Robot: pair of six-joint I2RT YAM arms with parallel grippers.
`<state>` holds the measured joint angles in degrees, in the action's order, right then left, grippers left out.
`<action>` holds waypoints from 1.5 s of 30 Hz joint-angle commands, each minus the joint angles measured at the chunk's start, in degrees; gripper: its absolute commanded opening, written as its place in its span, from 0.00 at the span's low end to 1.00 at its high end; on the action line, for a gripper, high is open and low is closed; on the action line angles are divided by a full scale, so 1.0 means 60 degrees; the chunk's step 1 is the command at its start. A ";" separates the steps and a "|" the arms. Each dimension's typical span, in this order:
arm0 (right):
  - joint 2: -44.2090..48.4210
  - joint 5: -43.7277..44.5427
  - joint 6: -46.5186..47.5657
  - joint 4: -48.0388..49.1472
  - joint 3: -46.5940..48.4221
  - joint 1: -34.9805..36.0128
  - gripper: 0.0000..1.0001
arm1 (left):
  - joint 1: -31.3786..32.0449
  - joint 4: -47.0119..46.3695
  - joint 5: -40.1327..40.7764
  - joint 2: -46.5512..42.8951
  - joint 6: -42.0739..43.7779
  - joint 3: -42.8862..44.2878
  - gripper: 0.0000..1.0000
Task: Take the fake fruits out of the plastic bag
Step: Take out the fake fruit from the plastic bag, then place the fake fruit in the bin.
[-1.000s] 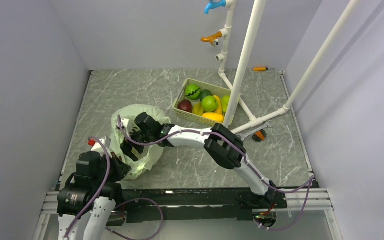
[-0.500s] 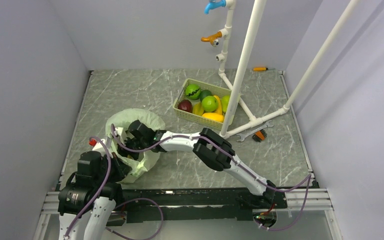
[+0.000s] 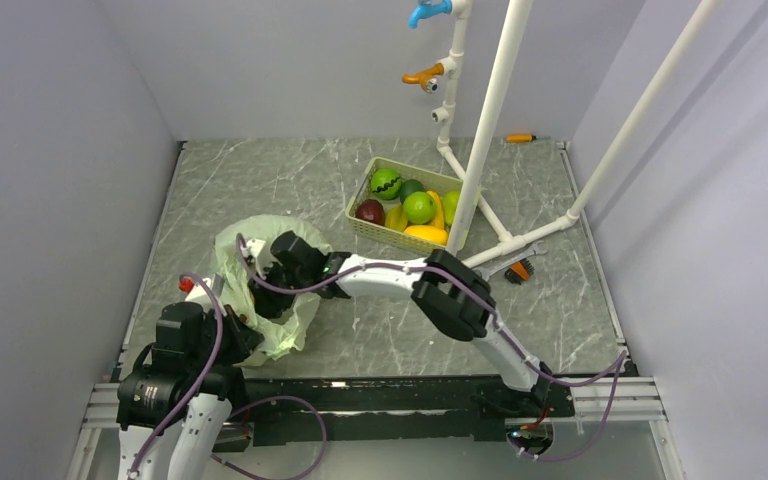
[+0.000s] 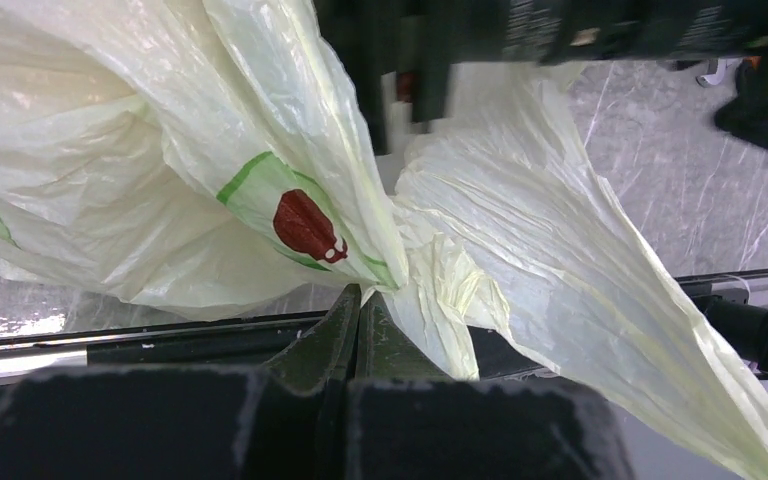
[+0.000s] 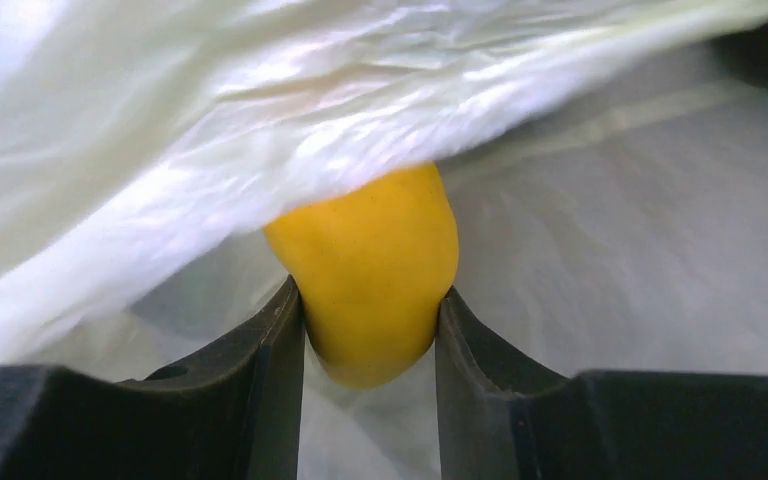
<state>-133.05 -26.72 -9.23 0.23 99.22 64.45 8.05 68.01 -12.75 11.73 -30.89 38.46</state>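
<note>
The plastic bag [image 3: 243, 240], pale green and crinkled, lies at the near left of the table. My left gripper [image 4: 362, 295] is shut on a bunched fold of the bag's [image 4: 160, 150] edge, pulling it taut. My right gripper [image 5: 370, 292] reaches into the bag's mouth [image 3: 265, 290]. Its two fingers press both sides of a yellow oblong fake fruit [image 5: 370, 265] under the bag film [image 5: 260, 120]. Other fake fruits lie in the beige tray [image 3: 357, 224]: a green zigzag ball [image 3: 385, 183], a bright green one [image 3: 419, 207], a maroon one [image 3: 370, 211] and a yellow one [image 3: 426, 234].
A white pipe frame [image 3: 487, 110] stands just right of the tray, with a blue tap [image 3: 428, 12] and an orange tap [image 3: 425, 75] on it. An orange-and-black tool [image 3: 518, 268] lies by the frame's foot. An orange marker [image 3: 520, 137] lies at the back wall.
My right gripper's jaws have closed from wide open onto the yellow fruit inside the bag. The arm pushed left into the bag, then came back slightly right. The left gripper kept its hold.
</note>
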 commanded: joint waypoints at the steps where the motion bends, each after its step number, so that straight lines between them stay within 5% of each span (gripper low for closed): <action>1: 0.1910 0.0628 0.0146 0.0305 -0.0803 -0.0407 0.00 | -0.0046 -0.0231 0.0112 -0.0109 -0.0043 0.0060 0.00; 19: 0.4688 0.0774 0.0222 0.0006 -0.2777 -0.0692 0.00 | -0.0039 -0.0056 0.0500 -0.0021 -0.0052 0.0164 0.00; 34: 0.8452 0.6077 0.1254 0.0601 -0.5632 -0.1213 0.00 | -0.0039 -0.0120 0.0794 -0.0241 -0.0063 0.0405 0.00; 39: 0.7844 0.7702 0.0256 0.0061 -0.4947 -0.2324 0.00 | -0.0043 -0.0148 0.0442 -0.0089 -0.0012 0.0241 0.00; 45: 0.4833 0.9303 -0.0962 -0.2797 -0.1877 -0.3608 0.00 | -0.0038 -0.0118 0.0052 0.0034 -0.0008 0.0056 0.00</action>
<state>-94.28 19.20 -9.39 -6.00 77.69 46.24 8.05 68.36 -9.96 10.76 -30.94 39.13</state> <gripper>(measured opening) 0.455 0.009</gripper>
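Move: Off to the right hand's right by about 31 cm and 21 cm farther out lies the green basket, its middle a few centimetres lower; the hand already grips the yellow mango inside the bag. Of the basket's fruit, the pomegranate is some 24 cm right and 19 cm ahead of this hand, the striped watermelon 27 cm right and 26 cm ahead. For the left hand, the basket lies around 31 cm right, 30 cm ahead and 11 cm lower. Lifting the pinched mango up out of the bag, the right hand first goes up, right and a little forward, nearly pauses, then climbs on and swings right and forward to the basket's left end, about 26 cm right, 20 cm forward and 17 cm up in all. It turns some 60 degrees clockwise and keeps its grip, while the left hand keeps the bag's edge pinched almost in place. ##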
